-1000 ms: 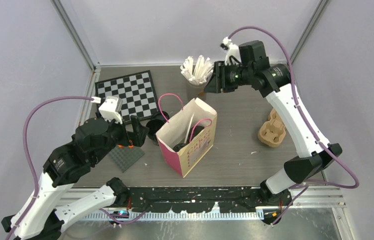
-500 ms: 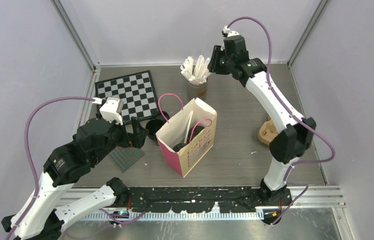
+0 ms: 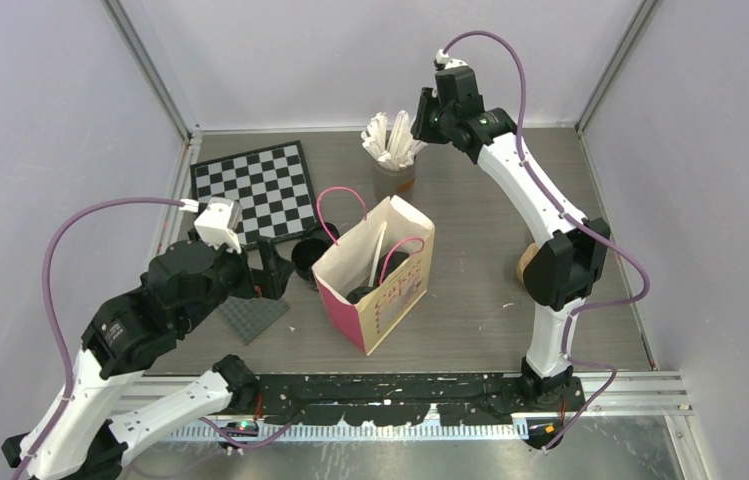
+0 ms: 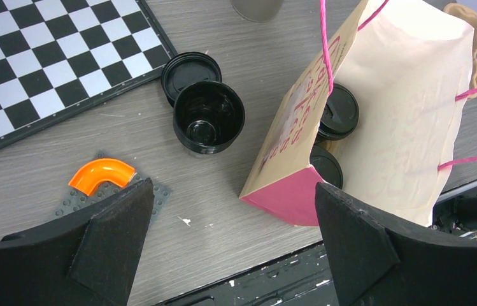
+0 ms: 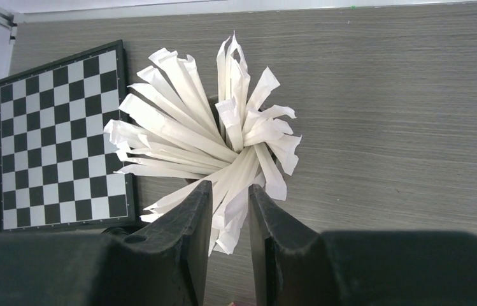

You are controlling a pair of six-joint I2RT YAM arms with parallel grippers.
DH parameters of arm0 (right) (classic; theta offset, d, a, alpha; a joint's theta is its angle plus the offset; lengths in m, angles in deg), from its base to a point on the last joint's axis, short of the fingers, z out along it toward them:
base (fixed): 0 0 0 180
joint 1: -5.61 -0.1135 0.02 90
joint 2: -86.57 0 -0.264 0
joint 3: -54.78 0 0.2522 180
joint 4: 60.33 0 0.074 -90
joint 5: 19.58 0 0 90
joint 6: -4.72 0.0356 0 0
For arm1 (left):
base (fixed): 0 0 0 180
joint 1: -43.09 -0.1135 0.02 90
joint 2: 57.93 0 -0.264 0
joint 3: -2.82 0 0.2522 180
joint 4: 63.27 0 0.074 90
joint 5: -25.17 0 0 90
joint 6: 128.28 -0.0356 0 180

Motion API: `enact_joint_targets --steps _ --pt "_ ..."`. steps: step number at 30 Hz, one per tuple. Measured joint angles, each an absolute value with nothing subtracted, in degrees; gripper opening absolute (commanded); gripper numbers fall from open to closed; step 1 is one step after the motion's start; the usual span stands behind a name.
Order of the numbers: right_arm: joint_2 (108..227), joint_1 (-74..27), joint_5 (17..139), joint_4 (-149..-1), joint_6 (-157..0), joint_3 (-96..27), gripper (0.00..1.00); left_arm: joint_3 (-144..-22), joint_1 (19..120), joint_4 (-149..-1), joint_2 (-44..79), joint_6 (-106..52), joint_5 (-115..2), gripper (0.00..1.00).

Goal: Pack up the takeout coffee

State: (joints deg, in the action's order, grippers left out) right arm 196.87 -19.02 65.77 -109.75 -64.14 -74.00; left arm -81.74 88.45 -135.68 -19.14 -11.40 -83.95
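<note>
Two lidded black coffee cups (image 4: 337, 111) (image 4: 327, 167) stand inside the open pink paper bag (image 3: 390, 300). A third black cup (image 4: 209, 118) stands open on the table left of the bag, its lid (image 4: 191, 69) lying just behind it. My left gripper (image 4: 232, 191) hovers wide open and holds nothing, near the bag's left corner (image 4: 286, 197) and left of the open cup. My right gripper (image 5: 230, 191) hangs over the grey cup of white wrapped sticks (image 5: 223, 146). Its jaws stand a narrow gap apart, and sticks show through that gap.
A chessboard (image 3: 255, 180) lies at the back left. A grey studded plate (image 3: 253, 315) with an orange curved piece (image 4: 100, 175) sits by my left gripper. The brown pulp carrier (image 3: 528, 262) is half hidden behind my right arm.
My right arm has swung back and down, from right of the stick cup to above it, and its jaws have narrowed. My left gripper has shifted slightly and stayed open.
</note>
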Motion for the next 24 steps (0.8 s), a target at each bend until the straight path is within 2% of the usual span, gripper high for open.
enact_joint_targets --steps 14,16,20,24 --pt "199.91 -19.45 66.56 -113.03 -63.90 -75.77 0.30 -81.74 88.45 -135.88 -19.08 -11.27 -83.95 1.00" --pt "200.22 -19.69 66.45 -113.40 -63.92 -75.77 0.25 -81.74 88.45 -135.99 -19.10 -11.27 -83.95 1.00" --pt "200.33 -19.80 66.27 -113.64 -64.16 -75.82 0.01 -81.74 88.45 -136.08 -19.30 -11.27 -83.97 1.00" --pt "200.42 -19.85 65.71 -114.03 -64.25 -76.65 0.00 -81.74 88.45 -136.12 -19.69 -11.25 -84.30 1.00"
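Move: The nearest straw ends lie just under the right hand, about 1 cm ahead, 2 cm to its left and 4 cm below. Their cup stands roughly 3 cm ahead, 4 cm left and 18 cm below, the paper bag some 22 cm back, 8 cm left and 12 cm below. The chessboard lies level with the hand, about 33 cm left and 24 cm down. From the left hand those straws are roughly 35 cm ahead, 24 cm right and 8 cm lower. Into the near side of the straw bunch: the right fingertips, about a third open, sink some 3 cm among the paper-wrapped straws, edging slightly left while the wrist tips about 5 degrees further down. There they shut almost completely, seeming to pinch at a straw's wrapper. ##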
